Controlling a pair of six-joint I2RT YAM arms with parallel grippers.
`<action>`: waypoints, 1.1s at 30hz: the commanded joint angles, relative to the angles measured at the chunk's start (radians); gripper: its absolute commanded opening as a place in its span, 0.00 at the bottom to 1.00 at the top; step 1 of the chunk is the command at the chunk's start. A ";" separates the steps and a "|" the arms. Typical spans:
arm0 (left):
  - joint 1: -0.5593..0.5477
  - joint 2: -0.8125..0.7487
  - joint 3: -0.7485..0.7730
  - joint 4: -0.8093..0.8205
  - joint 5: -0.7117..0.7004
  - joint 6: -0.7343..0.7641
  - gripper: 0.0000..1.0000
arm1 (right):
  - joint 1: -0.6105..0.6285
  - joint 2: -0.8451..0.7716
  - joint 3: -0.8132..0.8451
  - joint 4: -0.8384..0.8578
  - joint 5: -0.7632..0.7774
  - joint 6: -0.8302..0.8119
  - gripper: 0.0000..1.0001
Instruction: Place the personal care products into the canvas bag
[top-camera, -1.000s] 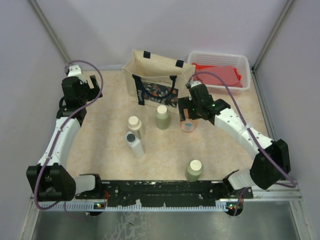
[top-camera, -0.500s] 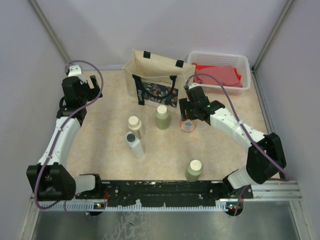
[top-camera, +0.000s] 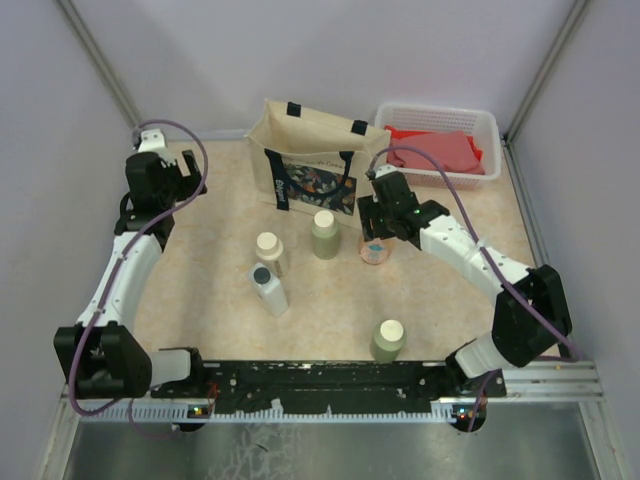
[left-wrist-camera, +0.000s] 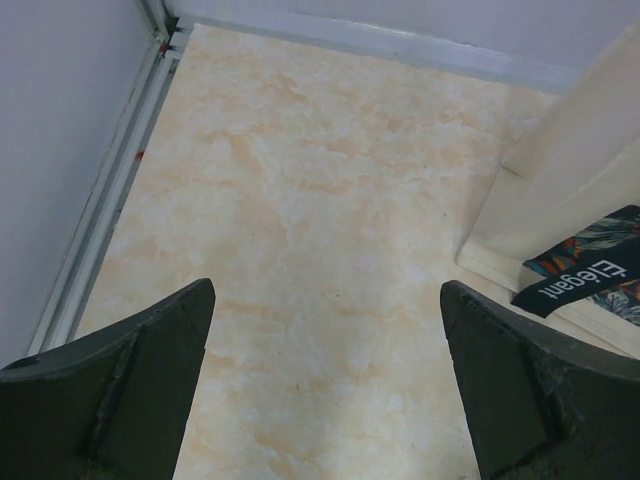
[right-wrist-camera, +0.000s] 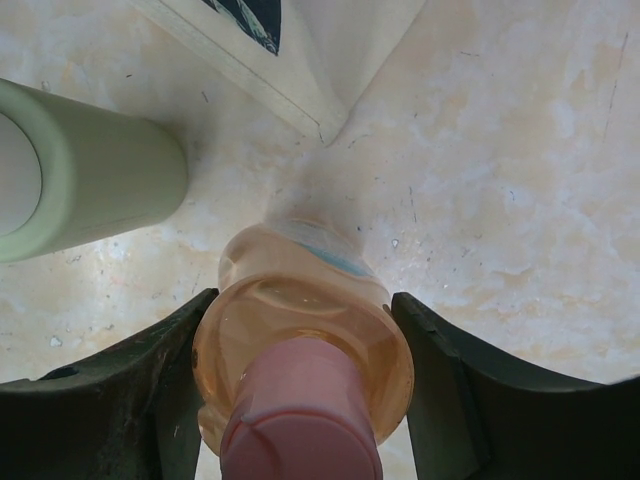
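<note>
A peach-pink round flask with a pink cap stands on the table just in front of the canvas bag. My right gripper is shut on the flask, one finger pressed against each side of it. In the overhead view the flask shows under the right gripper. An olive-green bottle stands to its left, and another near the front. A beige bottle and a white dark-capped bottle stand mid-left. My left gripper hangs open over bare table left of the bag.
A white plastic basket with red contents sits at the back right, beside the bag. The nearest olive-green bottle stands close to my right gripper's left finger. Grey walls enclose the table on three sides.
My right gripper has come down around the peach-pink flask and its fingers have drawn in against it. The left arm has not moved.
</note>
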 joint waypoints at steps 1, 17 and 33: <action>-0.006 0.004 0.017 0.105 0.145 0.025 1.00 | 0.011 0.014 0.061 -0.024 0.039 -0.028 0.25; -0.128 0.399 0.521 0.019 0.335 0.087 1.00 | 0.011 0.037 0.068 -0.040 0.048 -0.039 0.21; -0.226 0.673 0.833 -0.234 0.278 0.162 1.00 | 0.011 0.043 0.068 -0.047 0.053 -0.051 0.20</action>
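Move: The canvas bag's middle lies about 26 cm to the right of the open left hand, 15 cm ahead and 12 cm below it, with the near end of its rim much closer. A green bottle stands some 27 cm right of that hand and 6 cm back, the white-capped bottle 15 cm right and 12 cm back. From the right hand, already gripping the pink-capped bottle, the bag is roughly 18 cm ahead and 13 cm left, the green bottle 11 cm left and level with it. The left hand, fingers staying wide open, swings about 18 cm to the right and 14 cm forward to the left end of the bag's mouth, turning some 35 degrees clockwise so the fingers point in across the opening; it climbs over 7 cm on the way, then sinks about 3 cm near the rim. Meanwhile the right hand stays in place and keeps its pinch on the pink-capped bottle just below the cap. ##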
